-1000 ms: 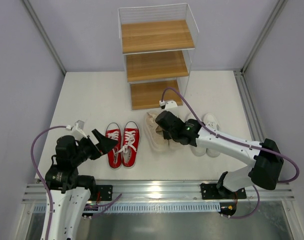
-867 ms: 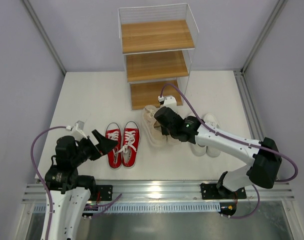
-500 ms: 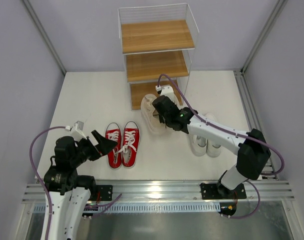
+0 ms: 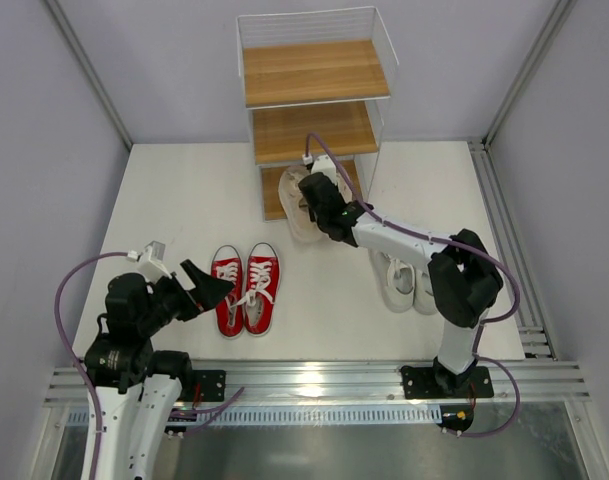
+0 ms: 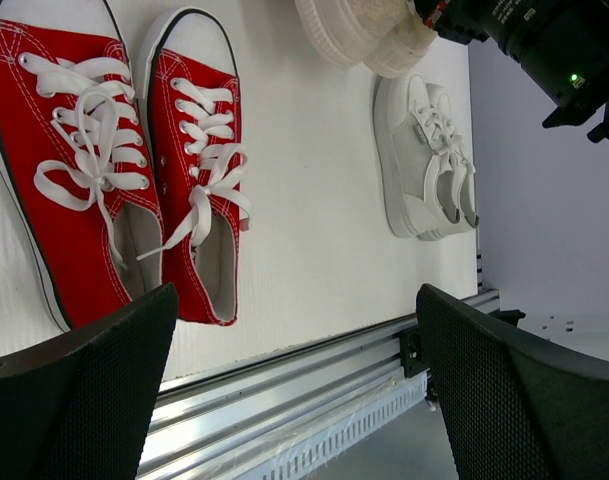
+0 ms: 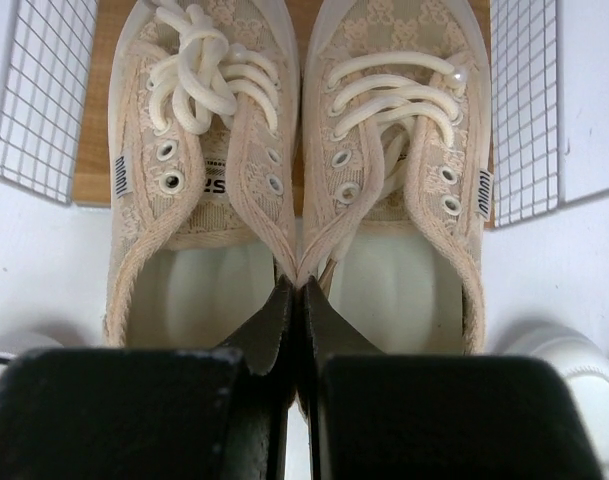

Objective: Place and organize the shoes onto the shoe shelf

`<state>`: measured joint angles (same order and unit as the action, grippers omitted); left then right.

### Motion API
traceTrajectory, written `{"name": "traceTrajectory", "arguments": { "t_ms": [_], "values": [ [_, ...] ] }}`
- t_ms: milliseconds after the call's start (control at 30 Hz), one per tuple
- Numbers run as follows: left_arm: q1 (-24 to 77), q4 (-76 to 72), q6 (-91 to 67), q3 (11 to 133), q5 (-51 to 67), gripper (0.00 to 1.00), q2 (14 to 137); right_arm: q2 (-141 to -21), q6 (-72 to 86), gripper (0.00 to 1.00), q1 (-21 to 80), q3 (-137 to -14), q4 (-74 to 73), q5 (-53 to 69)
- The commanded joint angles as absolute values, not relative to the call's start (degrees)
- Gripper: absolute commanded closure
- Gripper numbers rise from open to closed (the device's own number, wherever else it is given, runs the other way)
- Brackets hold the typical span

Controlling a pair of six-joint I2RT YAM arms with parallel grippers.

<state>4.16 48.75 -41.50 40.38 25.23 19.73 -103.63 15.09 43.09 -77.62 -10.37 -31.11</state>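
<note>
My right gripper is shut on the inner collars of both beige shoes, pinched together. Their toes hang over the bottom wooden board of the shoe shelf, between its wire sides; in the top view the beige pair is at the shelf's foot under my right gripper. The red pair lies on the table by my left gripper, which is open and empty; the red shoes show in the left wrist view. The white pair lies to the right.
The shelf's upper two boards are bare. White wire mesh side panels flank the bottom tier. A metal rail runs along the table's near edge. The white shoes and the right arm show in the left wrist view.
My right gripper has carried the beige pair away from the white shoes and forward, toes over the shelf's bottom board. The left arm and the red shoes have not moved.
</note>
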Motion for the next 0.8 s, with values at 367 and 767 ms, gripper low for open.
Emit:
{"name": "traceTrajectory", "arguments": {
  "t_ms": [367,767],
  "values": [
    [4.13,49.66,-40.25,43.06,25.14,0.0,19.6,-111.61,14.68,0.96,40.87,-93.25,3.25,-34.36],
    [4.13,50.01,-40.34,43.77,24.87,0.0,20.04,-112.94,13.09,0.96,38.06,-93.16,4.31,-32.08]
  ]
}}
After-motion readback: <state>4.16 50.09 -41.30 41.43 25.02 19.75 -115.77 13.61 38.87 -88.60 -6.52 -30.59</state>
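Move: My right hand holds the beige shoes by their touching inner sides, their middle about 4 cm ahead of my fingertips. The bottom shelf's middle lies some 11 cm ahead, straight in line and 9 cm below; the middle shelf is as far ahead but 9 cm above. The red shoes stand about 16 cm back and 16 cm left, the white ones 12 cm back and 18 cm right. From my left hand the bottom shelf is roughly 37 cm ahead and 21 cm right. I keep the beige pair pinched in my right hand and push it toes first, about 6 cm forward, deeper into the bottom bay under the middle shelf. I swing some 2 cm left at first, then ease back right while sinking about 2 cm towards the bottom board. My fingers stay shut, though their squeeze slackens in the second half. ##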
